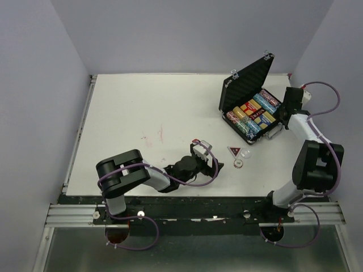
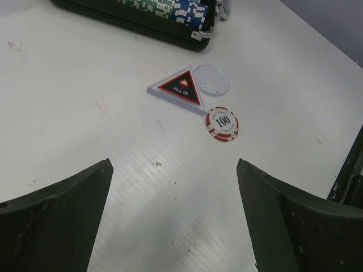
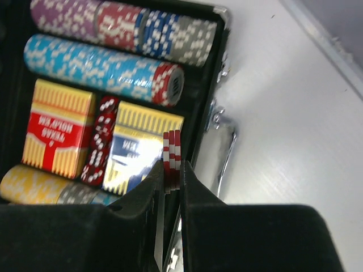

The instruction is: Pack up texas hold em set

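Observation:
The black case (image 1: 271, 131) lies open at the back right with its ribbed lid (image 1: 247, 83) raised. Inside are chip rows (image 3: 96, 59), two card decks (image 3: 59, 133) and red dice (image 3: 102, 141). My right gripper (image 3: 172, 167) is shut on a small stack of three red-and-white chips (image 3: 173, 148), held on edge over the case's handle side. My left gripper (image 2: 173, 162) stands open above bare table, nothing between its fingers. Ahead of it lie a red 100 chip (image 2: 222, 123), the dark triangular "ALL IN" marker (image 2: 180, 88) and a clear disc (image 2: 212, 80).
The case's silver handle (image 3: 224, 147) sticks out toward the right table edge. A raised rail (image 1: 85, 130) borders the white table on the left, and grey walls close in behind and beside it. Faint red marks (image 1: 160, 135) stain the middle.

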`<control>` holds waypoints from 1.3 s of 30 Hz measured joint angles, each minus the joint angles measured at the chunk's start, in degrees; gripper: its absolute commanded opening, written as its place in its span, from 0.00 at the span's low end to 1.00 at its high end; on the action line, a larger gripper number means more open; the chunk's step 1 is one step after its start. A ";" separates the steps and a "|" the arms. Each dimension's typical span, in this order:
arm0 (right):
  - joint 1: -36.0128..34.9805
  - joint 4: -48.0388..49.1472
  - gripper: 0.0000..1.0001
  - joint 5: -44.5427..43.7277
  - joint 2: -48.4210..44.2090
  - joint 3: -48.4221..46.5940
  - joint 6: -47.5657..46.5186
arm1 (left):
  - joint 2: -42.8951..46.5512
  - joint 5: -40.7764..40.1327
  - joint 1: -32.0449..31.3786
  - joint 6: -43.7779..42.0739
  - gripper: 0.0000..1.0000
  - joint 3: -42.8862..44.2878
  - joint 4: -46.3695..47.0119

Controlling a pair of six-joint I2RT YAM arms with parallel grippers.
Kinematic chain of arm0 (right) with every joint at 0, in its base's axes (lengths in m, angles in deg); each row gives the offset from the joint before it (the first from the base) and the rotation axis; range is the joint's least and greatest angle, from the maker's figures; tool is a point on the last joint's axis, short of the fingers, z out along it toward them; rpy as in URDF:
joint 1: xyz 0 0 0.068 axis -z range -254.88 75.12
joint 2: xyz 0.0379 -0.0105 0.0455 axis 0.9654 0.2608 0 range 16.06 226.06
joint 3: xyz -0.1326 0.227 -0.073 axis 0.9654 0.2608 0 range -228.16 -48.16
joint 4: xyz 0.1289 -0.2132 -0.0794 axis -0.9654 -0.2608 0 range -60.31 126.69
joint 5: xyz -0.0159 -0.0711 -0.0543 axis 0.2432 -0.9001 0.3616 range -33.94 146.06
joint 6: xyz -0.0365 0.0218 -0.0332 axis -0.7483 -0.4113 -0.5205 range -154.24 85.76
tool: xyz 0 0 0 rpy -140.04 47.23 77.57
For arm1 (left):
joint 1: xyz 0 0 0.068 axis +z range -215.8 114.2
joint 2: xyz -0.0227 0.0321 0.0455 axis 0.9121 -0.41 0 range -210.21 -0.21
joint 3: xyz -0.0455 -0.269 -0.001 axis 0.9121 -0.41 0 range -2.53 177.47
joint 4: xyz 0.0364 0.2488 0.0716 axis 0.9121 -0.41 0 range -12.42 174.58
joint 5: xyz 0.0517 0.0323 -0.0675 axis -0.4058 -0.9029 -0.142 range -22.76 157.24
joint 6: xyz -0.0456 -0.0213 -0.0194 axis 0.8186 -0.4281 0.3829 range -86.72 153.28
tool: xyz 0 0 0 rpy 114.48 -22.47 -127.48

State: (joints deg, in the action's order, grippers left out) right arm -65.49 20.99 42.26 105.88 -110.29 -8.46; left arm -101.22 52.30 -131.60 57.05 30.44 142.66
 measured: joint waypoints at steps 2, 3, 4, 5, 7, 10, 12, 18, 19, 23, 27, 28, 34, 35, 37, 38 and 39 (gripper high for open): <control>0.55 0.33 0.01 -2.12 2.43 -1.68 -0.17 | -0.33 0.02 0.00 -0.26 0.99 0.02 0.52; 0.79 0.61 0.01 -3.04 3.72 -2.75 -0.31 | -0.48 0.02 0.04 -0.42 0.99 0.02 0.63; 0.87 0.87 0.01 -3.85 5.05 -3.87 -0.35 | -0.52 0.02 0.07 -0.46 0.99 0.02 0.63; 1.05 1.14 0.01 -4.59 6.34 -5.01 -0.37 | -0.59 0.02 0.09 -0.52 0.99 0.02 0.79; 1.25 1.49 0.01 -5.73 8.70 -7.06 -0.37 | -0.81 0.02 0.15 -0.66 0.99 0.11 1.05; 1.46 1.95 0.01 -6.82 11.63 -9.46 -0.37 | -1.36 0.04 0.24 -0.76 0.99 0.31 1.22; 1.62 2.14 0.01 -7.19 13.27 -10.80 -0.35 | -1.62 0.07 0.42 -0.81 0.99 0.33 1.25; 2.16 2.40 0.01 -7.10 16.28 -12.48 -0.33 | -2.45 0.39 0.98 -0.81 0.99 0.57 1.40; 2.19 2.40 0.01 -6.95 16.63 -12.68 -0.33 | -2.58 0.46 1.05 -0.79 0.99 0.74 1.42; 2.21 2.40 0.01 -5.97 17.55 -12.92 -0.31 | -2.84 0.68 1.46 -0.76 0.99 1.38 1.49; 2.23 2.38 0.04 -5.07 18.40 -13.55 -0.33 | -3.23 1.01 1.73 -0.70 0.99 1.53 1.55; 2.25 2.38 0.06 -4.94 18.53 -13.62 -0.31 | -3.28 1.09 1.73 -0.68 0.99 1.53 1.55; 2.45 2.32 0.13 -3.67 19.41 -14.19 -0.28 | -3.50 1.75 1.99 -0.37 0.99 1.84 1.60; 2.47 2.25 0.15 -3.48 19.69 -14.45 -0.28 | -3.58 1.86 2.03 -0.33 0.99 1.90 1.64; 2.54 2.12 0.20 -3.26 19.98 -14.71 -0.31 | -3.69 1.97 2.16 -0.24 0.99 1.95 1.66; 2.62 2.08 0.22 -3.08 20.02 -14.73 -0.28 | -3.74 2.03 2.23 -0.22 0.99 1.95 1.66; 2.67 2.03 0.23 -2.89 20.02 -14.75 -0.28 | -3.76 2.12 2.29 -0.17 0.99 1.95 1.66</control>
State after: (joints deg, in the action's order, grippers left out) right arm -62.83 23.02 39.38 125.90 -125.05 -8.74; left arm -104.98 54.42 -129.30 56.87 32.38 144.32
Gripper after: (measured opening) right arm 0.191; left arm 0.987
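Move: The slot I'm taking the red chips to, at the near end of the light-blue chip row, lies about 6 cm ahead of my right hand, 4 cm to its right and 5 cm below. The light-blue row's middle is some 11 cm ahead and 2 cm left, the outer chip row's about 14 cm ahead and 1 cm right; the yellow card deck sits about 2 cm ahead and 2 cm left. From my left hand the slot lies roughly 25 cm ahead and 38 cm right. Still pinching the few red chips, I carry them with my right hand forward and to the right over the case's side, about 5 cm each way. Then I sink towards the near end of the light-blue row, easing slightly farther forward and coming down some 4.5 cm in all. My left hand, wide open, creeps just over a centimetre forward and about 1 cm down. ##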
